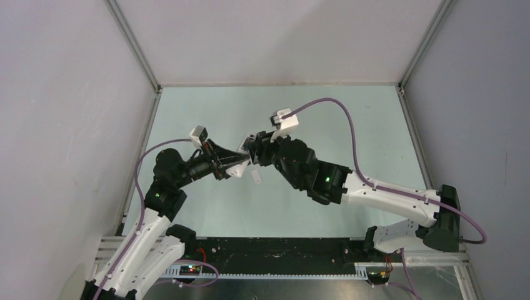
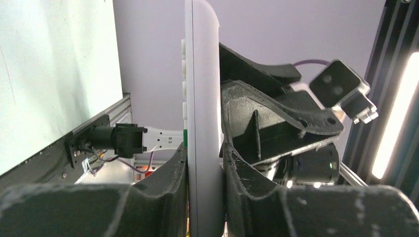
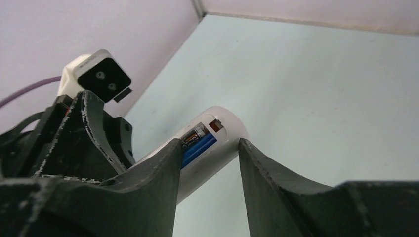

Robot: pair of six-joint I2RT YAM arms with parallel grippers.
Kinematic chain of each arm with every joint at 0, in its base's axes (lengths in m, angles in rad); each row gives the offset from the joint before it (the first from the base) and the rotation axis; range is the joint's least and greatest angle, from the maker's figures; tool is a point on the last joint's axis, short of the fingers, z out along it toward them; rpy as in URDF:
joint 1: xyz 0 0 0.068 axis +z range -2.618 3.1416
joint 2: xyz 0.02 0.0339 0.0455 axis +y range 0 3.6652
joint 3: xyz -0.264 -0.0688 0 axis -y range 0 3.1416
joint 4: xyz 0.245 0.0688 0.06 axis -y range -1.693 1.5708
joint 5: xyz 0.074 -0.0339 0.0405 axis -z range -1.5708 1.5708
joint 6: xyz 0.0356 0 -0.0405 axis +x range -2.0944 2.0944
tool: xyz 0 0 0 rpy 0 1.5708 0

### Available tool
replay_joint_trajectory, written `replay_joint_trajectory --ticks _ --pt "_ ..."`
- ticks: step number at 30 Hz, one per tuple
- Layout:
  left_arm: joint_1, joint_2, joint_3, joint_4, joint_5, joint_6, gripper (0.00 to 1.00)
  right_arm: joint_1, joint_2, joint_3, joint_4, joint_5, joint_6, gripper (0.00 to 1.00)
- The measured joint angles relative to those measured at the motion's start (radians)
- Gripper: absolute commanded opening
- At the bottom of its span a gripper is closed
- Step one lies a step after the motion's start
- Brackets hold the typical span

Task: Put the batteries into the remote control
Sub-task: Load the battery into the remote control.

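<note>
My left gripper (image 2: 204, 148) is shut on the white remote control (image 2: 202, 98), gripping its two flat faces and holding it above the table. From the right wrist, the remote control (image 3: 225, 148) shows its open back compartment. In it lie the batteries, a bright blue one (image 3: 200, 147) and a darker one (image 3: 194, 133) side by side. My right gripper (image 3: 209, 143) is open, its fingertips right at the remote's free end, the left fingertip (image 3: 168, 158) over the compartment's edge. From above, the left gripper (image 1: 232, 164) and the right gripper (image 1: 251, 149) meet over the table's middle.
A small white flat piece (image 1: 255, 177) lies on the pale green table (image 1: 325, 119) just below the grippers. Grey walls close in the left, right and far sides. The right arm (image 1: 375, 190) stretches across from the near right.
</note>
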Motion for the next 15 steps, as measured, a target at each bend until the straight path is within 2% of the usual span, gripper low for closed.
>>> replay_joint_trajectory --ticks 7,15 --pt "0.003 0.018 0.007 0.06 0.008 0.043 0.0 -0.135 -0.048 -0.013 -0.026 -0.289 0.142 0.65" --pt "0.003 0.02 0.024 0.127 0.065 0.129 0.0 -0.198 -0.105 -0.024 -0.05 -0.469 0.259 0.76"
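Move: The blue battery lies in the open bay of the remote, roughly 3 cm left, 1 cm ahead and 1 cm below the right hand. From the left hand, which grips the remote lower down, it is about 5 cm ahead, 2 cm right and 1 cm up. The loose battery cover lies on the table, some 4 cm ahead of the right hand, 2 cm to its left and about 25 cm below. Lift both grippers together by about 2 cm, the left keeping its pinch on the remote and tipping the bay end up some 15 degrees. Open the right fingers from half to nearly three-quarters while that wrist raises its left side, tips down and turns counter-clockwise, keeping its left fingertip at the blue battery. ##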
